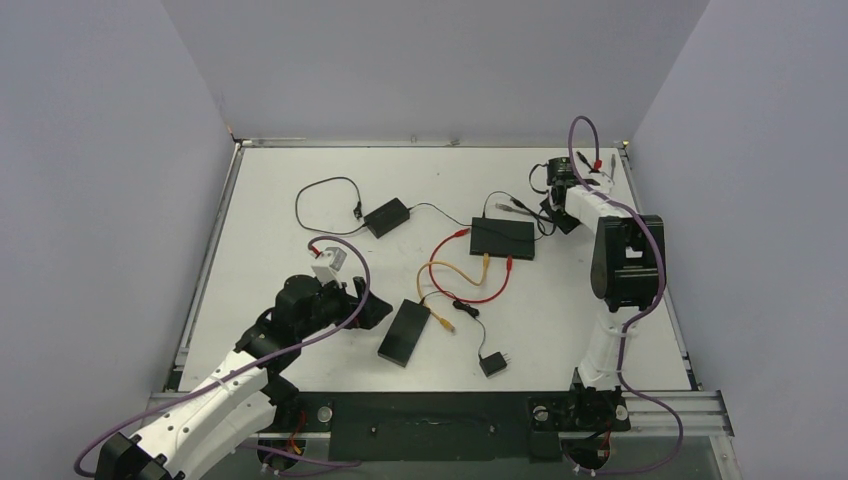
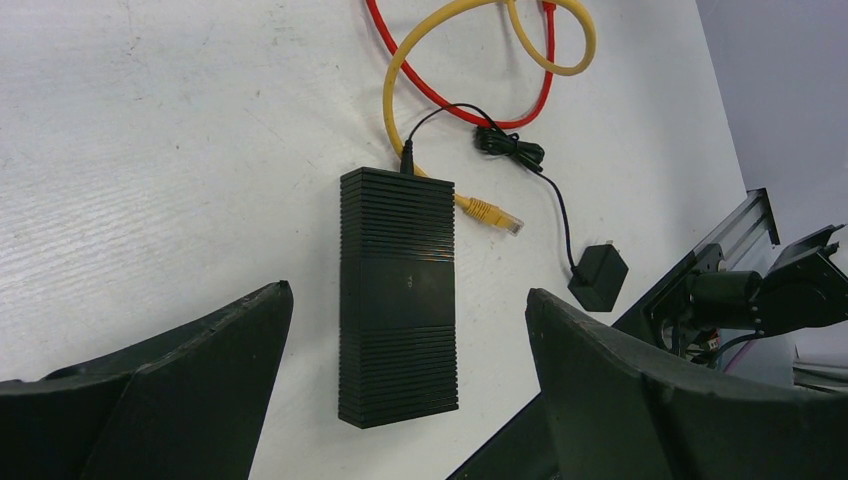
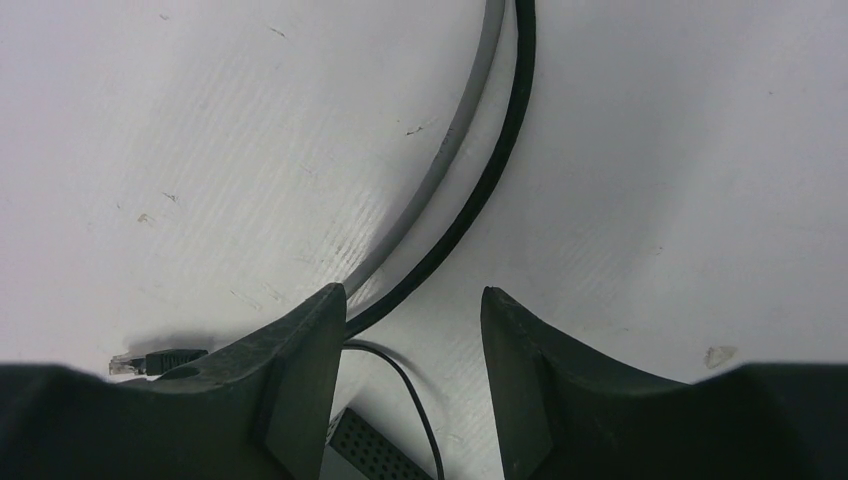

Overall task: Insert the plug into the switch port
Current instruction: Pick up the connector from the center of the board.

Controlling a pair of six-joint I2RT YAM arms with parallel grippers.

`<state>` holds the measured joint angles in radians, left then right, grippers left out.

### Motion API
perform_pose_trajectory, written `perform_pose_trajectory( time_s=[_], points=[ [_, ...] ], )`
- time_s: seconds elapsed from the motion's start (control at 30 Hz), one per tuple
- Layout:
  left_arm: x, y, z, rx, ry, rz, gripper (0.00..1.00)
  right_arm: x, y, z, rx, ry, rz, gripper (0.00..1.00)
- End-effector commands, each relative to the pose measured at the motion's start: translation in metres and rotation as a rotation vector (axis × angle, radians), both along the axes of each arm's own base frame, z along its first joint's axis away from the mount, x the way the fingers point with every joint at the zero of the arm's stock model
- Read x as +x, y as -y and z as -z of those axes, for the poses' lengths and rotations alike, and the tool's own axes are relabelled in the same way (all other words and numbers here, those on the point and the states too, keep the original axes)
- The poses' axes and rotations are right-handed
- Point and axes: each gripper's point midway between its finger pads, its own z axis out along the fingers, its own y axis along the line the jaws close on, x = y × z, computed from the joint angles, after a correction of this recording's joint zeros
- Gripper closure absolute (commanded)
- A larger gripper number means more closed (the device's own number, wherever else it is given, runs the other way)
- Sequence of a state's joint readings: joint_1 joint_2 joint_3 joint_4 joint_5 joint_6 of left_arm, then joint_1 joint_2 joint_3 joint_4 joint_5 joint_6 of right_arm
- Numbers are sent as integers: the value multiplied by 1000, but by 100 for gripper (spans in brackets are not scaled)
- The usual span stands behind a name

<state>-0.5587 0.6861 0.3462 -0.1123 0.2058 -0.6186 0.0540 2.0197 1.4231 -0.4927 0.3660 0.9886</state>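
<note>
The black switch lies right of the table's middle, with red and yellow cables at its front edge. A loose dark plug with a clear tip lies just behind it; in the right wrist view this plug sits left of my left finger. My right gripper hovers at the switch's back right corner. It is open, with nothing between the fingers. A black cable and a grey cable curve past its left fingertip. My left gripper hangs open above a ribbed black box.
A loose yellow plug lies beside the ribbed box. A black wall adapter sits near the front edge, and a small black brick with a looped wire at the back left. Grey walls enclose the table.
</note>
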Motion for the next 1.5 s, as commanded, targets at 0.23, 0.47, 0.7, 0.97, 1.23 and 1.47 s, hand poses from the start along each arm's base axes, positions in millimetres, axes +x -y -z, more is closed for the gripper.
perform_pose_trajectory(
  time_s=[0.23,0.47,0.7,0.97,1.23,1.47],
  points=[
    [5,8,-21,-46,76,40,14,9,7,-8,-38,0,48,51],
    [4,6,-17,-38,75,35,14,15,8,2,-42,-18,56,51],
    [5,6,-17,-36,76,34,14,16,7,2,-65,-37,48,54],
    [5,6,-16,-45,74,29,14,20,6,2,-96,-102,-5,69],
    [3,7,-14,-59,60,32,14,24,1,3,-95,-135,-39,84],
    [1,7,-14,-62,56,37,14,26,-6,3,-54,-139,-63,100]
  ],
)
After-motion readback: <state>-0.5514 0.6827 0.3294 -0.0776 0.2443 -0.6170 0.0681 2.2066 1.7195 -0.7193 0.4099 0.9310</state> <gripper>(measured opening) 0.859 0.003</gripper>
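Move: The black cable runs between the right hand's open fingertips, about 1 cm ahead and some 2 cm below, level with it sideways; the grey cable lies just beyond, about 2 cm ahead and 1 cm left. The cable's black plug is roughly 7 cm left and 2 cm ahead, the switch's middle about 12 cm left and 6 cm back. From the left hand, the black cable's near stretch lies some 28 cm ahead, 40 cm right and 11 cm below. The half-open right hand dips about 1.5 cm towards the black and grey cables beside the switch, then works about 1.5 cm farther forward and lifts slightly as the fingers close completely. The wrist tips its fingers some 10 degrees closer to straight down, and the closing tips come onto the black cable and bring it against the grey one. ##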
